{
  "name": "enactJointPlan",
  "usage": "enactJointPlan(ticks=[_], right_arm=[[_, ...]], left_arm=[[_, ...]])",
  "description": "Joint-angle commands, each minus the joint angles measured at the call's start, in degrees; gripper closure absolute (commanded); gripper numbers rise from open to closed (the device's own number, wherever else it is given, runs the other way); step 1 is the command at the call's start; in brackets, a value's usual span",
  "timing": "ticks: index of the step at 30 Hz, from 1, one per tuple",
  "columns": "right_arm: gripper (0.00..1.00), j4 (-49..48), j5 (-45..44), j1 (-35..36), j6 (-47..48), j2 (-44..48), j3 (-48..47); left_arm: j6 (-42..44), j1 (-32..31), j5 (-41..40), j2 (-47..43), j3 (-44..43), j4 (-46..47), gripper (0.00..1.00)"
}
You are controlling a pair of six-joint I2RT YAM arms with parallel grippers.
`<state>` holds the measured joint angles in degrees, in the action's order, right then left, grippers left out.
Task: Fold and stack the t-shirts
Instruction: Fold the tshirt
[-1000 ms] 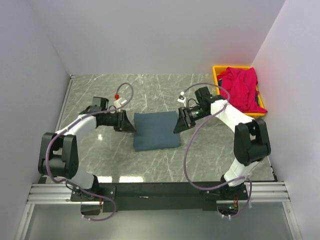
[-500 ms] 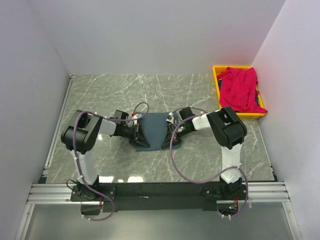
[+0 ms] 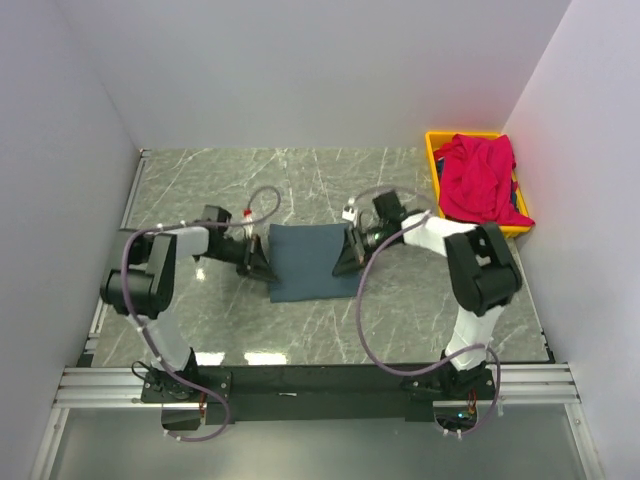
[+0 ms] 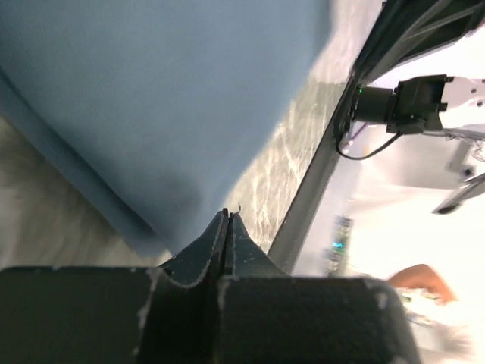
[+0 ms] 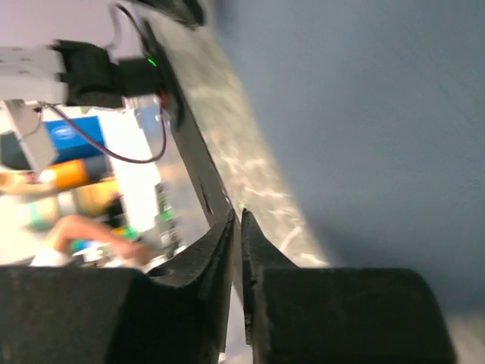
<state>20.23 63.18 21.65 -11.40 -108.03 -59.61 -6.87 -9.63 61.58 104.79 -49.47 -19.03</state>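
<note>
The dark blue-grey t-shirt [image 3: 306,262] lies folded into a small rectangle at the table's middle. My left gripper [image 3: 264,270] is shut and empty, low at the shirt's left edge. In the left wrist view the shut tips [image 4: 227,217] sit just beside the shirt's fold [image 4: 167,98]. My right gripper [image 3: 342,266] is shut and empty at the shirt's right edge. In the right wrist view its tips [image 5: 237,217] are over bare table next to the shirt [image 5: 364,114]. The red t-shirt [image 3: 480,178] lies crumpled in the yellow bin [image 3: 434,150] at the back right.
The marbled grey tabletop [image 3: 200,180] is bounded by white walls at the left, back and right. The black rail [image 3: 320,385] with both arm bases runs along the near edge. Cables loop beside each arm.
Both arms swung low along the shirt's sides toward its front half a second ago, and have since drawn back to the side edges. The shirt stays folded in place.
</note>
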Motion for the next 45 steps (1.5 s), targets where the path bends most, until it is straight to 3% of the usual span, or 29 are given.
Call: enactJointPlan(ticks=[1,3,6,8,13,21,26,30,31,33,34,37,42,45], right_arm=[[0.81,2.9,-0.6,-3.45,4.21,7.39,-8.04],[0.8,-0.61,-0.69,-5.04,2.09,5.91,-10.25],[0.79,-4.83,0.8,-5.13,-3.26,0.55,-14.82],[0.79,-15.95,1.77,-4.95,-10.9,-3.3,-16.76],[0.79,-23.57,2.12,-5.04,-20.33,-14.11,-23.68],[0.81,-30.42,-0.33,-8.02,-28.41,-26.17,-27.92],[0.82,-28.75,-2.79,-9.69,-27.1,-27.68,-27.4],[0.75,-27.97,-3.5,-11.1,-27.27,-23.47,-28.1],[0.62,-27.44,-2.54,-11.54,-27.27,-20.59,-28.97],[0.51,-22.38,-2.79,-12.76,-23.79,-16.36,-29.59],[0.4,-20.6,-4.01,-13.21,-21.93,-11.2,-29.25],[0.29,-9.89,-6.22,-14.96,-13.23,-2.31,-28.72],[0.25,10.84,-12.98,-16.64,1.61,6.15,-28.2],[0.24,14.83,-18.08,-17.87,5.41,11.86,-23.91]], left_arm=[[13.63,1.54,1.88,-7.31,-8.5,-9.88,0.97],[10.76,1.54,0.74,-9.07,-10.02,-4.49,0.96],[-1.89,1.11,-0.66,-8.03,-10.73,5.81,0.93],[-9.54,0.84,-2.25,-4.45,-12.56,13.9,0.92],[-21.4,0.84,-4.0,4.62,-18.01,25.6,0.9],[-27.75,2.77,-8.23,19.39,-22.6,30.54,0.92],[-25.21,6.01,-12.18,22.65,-26.55,25.54,0.93],[-18.82,7.61,-15.07,17.22,-27.52,21.15,0.9],[-17.14,7.69,-15.87,13.46,-27.69,19.22,0.88],[-14.58,7.17,-20.15,8.61,-27.35,15.52,0.78],[-13.01,6.99,-21.84,3.63,-26.3,13.25,0.73],[-9.4,3.93,-30.97,-3.96,-24.19,8.23,0.63],[-8.85,-8.63,-45.83,-16.8,-21.55,-0.04,0.5],[-14.37,-16.28,-56.9,-19.27,-20.23,-2.24,0.42]])
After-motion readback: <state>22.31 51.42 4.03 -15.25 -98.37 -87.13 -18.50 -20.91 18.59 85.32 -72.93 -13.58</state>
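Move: The folded t-shirt lies flat between the hands, which stand by its near corners: its middle is about 6 cm ahead of the left hand, 9 cm to its right and 3 cm below. From the right hand that middle is roughly 5 cm ahead, 6 cm to the left and 5 cm below. The yellow basket of shirts stands some 22 cm ahead of the right hand, 32 cm to its right, and 2 cm lower. Forward in a low arch, both hands travel nearly 20 cm along the folded t-shirt's sides, rising and then dipping close to the table by its far edge, while their fingers swing some 20 degrees towards forward. They creep slightly on, then climb steeply about 20 cm and open; the left hand draws back and to its right, the right hand goes right towards the yellow basket. ##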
